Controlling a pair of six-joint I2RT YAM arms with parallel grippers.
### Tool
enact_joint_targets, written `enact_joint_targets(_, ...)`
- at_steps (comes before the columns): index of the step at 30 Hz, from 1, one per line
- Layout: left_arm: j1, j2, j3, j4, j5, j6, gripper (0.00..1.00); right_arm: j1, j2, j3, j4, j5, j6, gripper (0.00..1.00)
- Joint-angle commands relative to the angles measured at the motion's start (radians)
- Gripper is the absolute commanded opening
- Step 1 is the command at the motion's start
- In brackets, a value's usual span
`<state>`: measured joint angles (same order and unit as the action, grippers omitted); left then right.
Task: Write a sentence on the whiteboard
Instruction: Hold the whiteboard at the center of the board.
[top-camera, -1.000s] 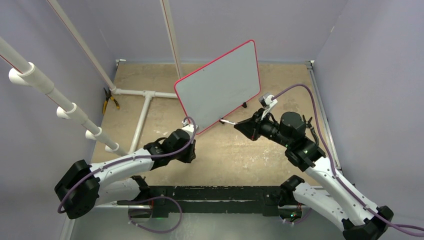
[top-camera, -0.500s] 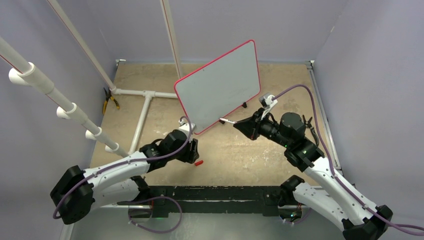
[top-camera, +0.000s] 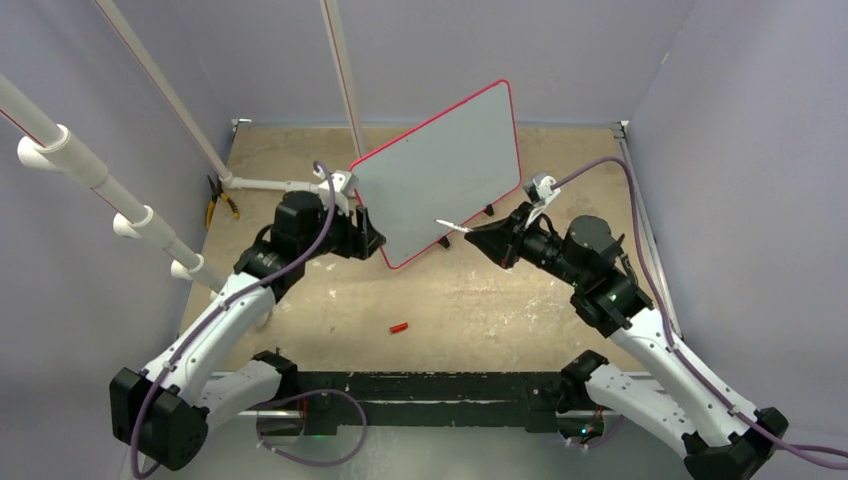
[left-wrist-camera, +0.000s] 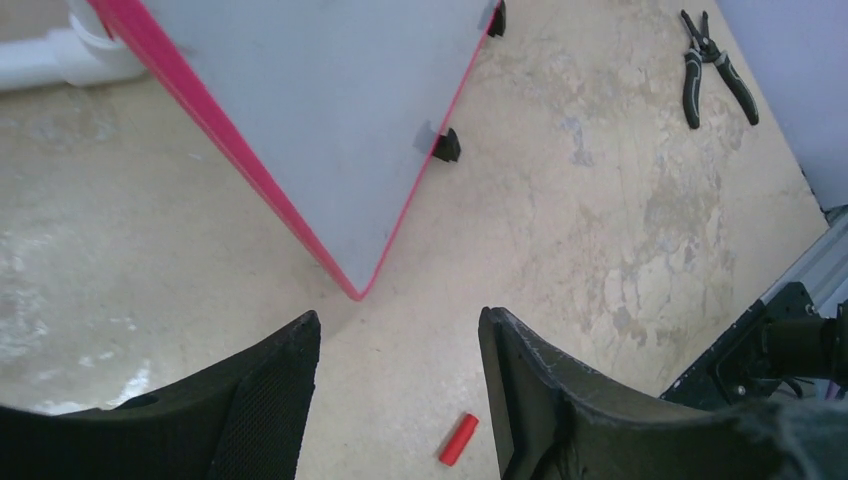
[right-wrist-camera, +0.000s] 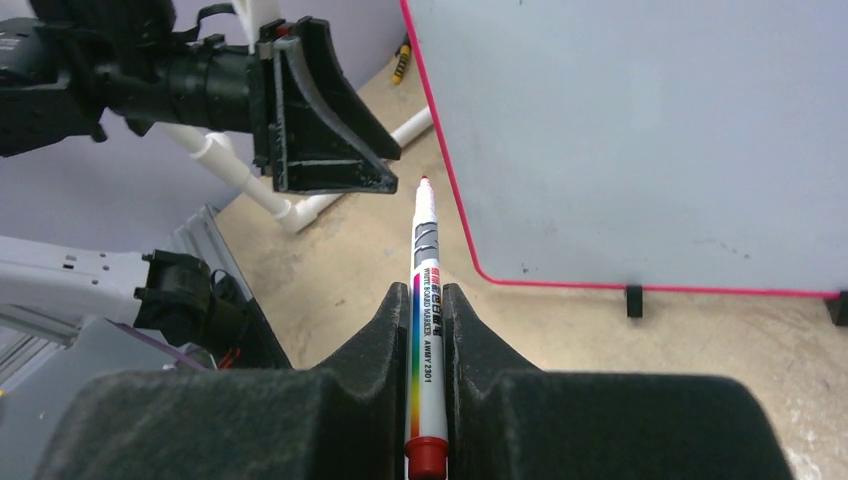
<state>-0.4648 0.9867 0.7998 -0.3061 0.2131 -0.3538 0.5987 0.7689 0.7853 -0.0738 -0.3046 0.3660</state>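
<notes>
The whiteboard (top-camera: 440, 170) stands tilted on small black feet, its thin red rim around a pale surface (right-wrist-camera: 640, 140). No sentence shows on it in any view. My right gripper (right-wrist-camera: 428, 295) is shut on a white marker (right-wrist-camera: 427, 290), uncapped, with its red tip pointing toward the board's left edge. From above, the marker (top-camera: 452, 226) hovers just in front of the board face. My left gripper (top-camera: 365, 230) is open and empty beside the board's left edge (left-wrist-camera: 320, 100). A red marker cap (top-camera: 399, 327) lies loose on the table, seen between my left fingers (left-wrist-camera: 458, 440).
A white PVC pipe frame (top-camera: 290, 190) lies on the table behind my left arm. Pliers (top-camera: 218, 200) rest at the far left by the wall. Slanted white pipes (top-camera: 120, 200) cross the left side. Purple walls enclose the table.
My left gripper opened and let the red cap fall to the table. That arm then swung up and forward to the board's left edge. The right gripper carried the marker slightly closer to the board.
</notes>
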Motion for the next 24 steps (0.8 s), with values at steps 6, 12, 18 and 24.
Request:
enact_joint_targets(6, 0.238, 0.087, 0.104, 0.023, 0.346, 0.121, 0.59, 0.004, 0.154, 0.09, 0.199, -0.097, 0.023, 0.0)
enact_joint_targets(12, 0.254, 0.087, 0.055, 0.159, 0.399, 0.102, 0.5, 0.004, 0.305, 0.161, 0.283, -0.152, 0.032, 0.0)
enact_joint_targets(18, 0.268, 0.108, 0.032, 0.277, 0.343, 0.117, 0.41, 0.005, 0.46, 0.249, 0.358, -0.177, 0.024, 0.0)
enact_joint_targets(24, 0.27, 0.134, 0.045, 0.289, 0.356, 0.164, 0.37, 0.01, 0.571, 0.315, 0.407, -0.184, -0.001, 0.0)
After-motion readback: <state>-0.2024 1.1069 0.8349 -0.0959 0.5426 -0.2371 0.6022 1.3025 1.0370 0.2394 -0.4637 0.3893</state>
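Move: The whiteboard's near-left edge has its middle about 10 cm ahead of the empty left hand, 2 cm left and 10 cm below; the red cap lies some 12 cm back, 4 cm right and 19 cm below. For the right hand, already gripping the marker, the whiteboard's centre is roughly 22 cm ahead, 6 cm left and 20 cm lower, with the nearer black clip about 13 cm ahead, 4 cm left and 29 cm down. Left eases about 5 cm forward towards the whiteboard's left edge, narrowing its fingers; right carries marker 12 cm left-forward. ##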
